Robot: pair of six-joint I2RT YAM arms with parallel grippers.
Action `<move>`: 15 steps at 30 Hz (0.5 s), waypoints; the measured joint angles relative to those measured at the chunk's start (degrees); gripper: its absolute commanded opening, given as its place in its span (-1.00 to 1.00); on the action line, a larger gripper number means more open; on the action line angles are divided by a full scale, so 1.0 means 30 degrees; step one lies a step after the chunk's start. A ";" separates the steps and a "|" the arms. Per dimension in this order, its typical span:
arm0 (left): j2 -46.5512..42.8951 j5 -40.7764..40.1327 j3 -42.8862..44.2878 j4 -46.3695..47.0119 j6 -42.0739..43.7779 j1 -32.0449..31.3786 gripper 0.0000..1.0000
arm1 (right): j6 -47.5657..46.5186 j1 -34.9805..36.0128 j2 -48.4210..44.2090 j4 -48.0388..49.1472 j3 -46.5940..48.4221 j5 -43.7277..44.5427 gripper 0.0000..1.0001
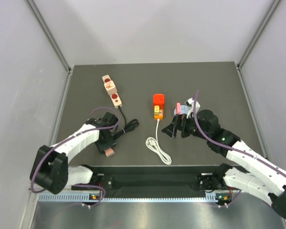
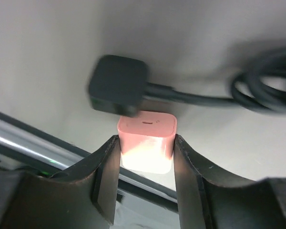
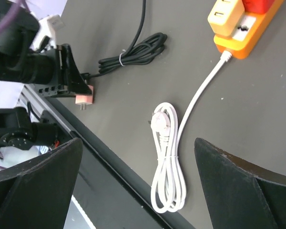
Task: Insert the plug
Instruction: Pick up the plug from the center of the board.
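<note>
The bright red plug (image 1: 158,98) sits on the far end of the orange power strip (image 1: 158,114), with a yellow adapter (image 1: 157,109) just in front of it. In the right wrist view only the plug's lower edge (image 3: 257,5) shows, at the top right above the strip (image 3: 243,36). My left gripper (image 1: 108,144) is near the table's front left. Its fingers press both sides of a pink charger block (image 2: 146,143), whose prongs (image 3: 83,106) point down. My right gripper (image 1: 177,129) hovers right of the strip, wide open (image 3: 138,186) and holding nothing.
A black plug (image 2: 118,85) and its coiled black cable (image 1: 128,125) lie just beyond the pink block. That cable leads to a beige wooden strip (image 1: 110,89) at the back left. The orange strip's bundled white cord (image 1: 158,148) lies at centre front, by the table's near edge (image 3: 109,152).
</note>
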 measured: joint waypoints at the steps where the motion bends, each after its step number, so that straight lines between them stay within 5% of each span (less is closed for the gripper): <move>1: -0.0284 0.0219 0.0138 0.0029 -0.0007 -0.0058 -1.00 | 0.0240 0.0000 0.0022 0.0204 -0.0153 0.0087 1.00; 8: -0.3271 0.2361 0.3308 0.1035 0.0656 -0.0270 -1.00 | 0.1180 0.0984 0.1770 0.2922 -0.0714 0.0211 1.00; 15: -0.5107 0.7206 0.4459 0.5435 0.4612 -0.0357 -1.00 | 0.0124 0.1341 0.2776 0.5180 -0.0561 -0.2120 1.00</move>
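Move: The pink plug is already held in the left gripper, low over the board. The open right gripper lies about 27 cm to the left hand's right, 4 cm farther out and 17 cm higher; the black coil is 12 cm ahead and 9 cm right, and the black plug 2 cm ahead and 3 cm left, both just below. From the right hand, the pink plug lies about 27 cm left, 4 cm back and 17 cm down. Keep the pink plug pinched and sweep the left gripper up some 16 cm, rightward about 11 cm and forward 8 cm, towards the open right gripper, swinging its fingers from straight down to forward and right by roughly 50 degrees. Meanwhile ease the right gripper about 5 cm left to meet it, fingers staying wide open. ##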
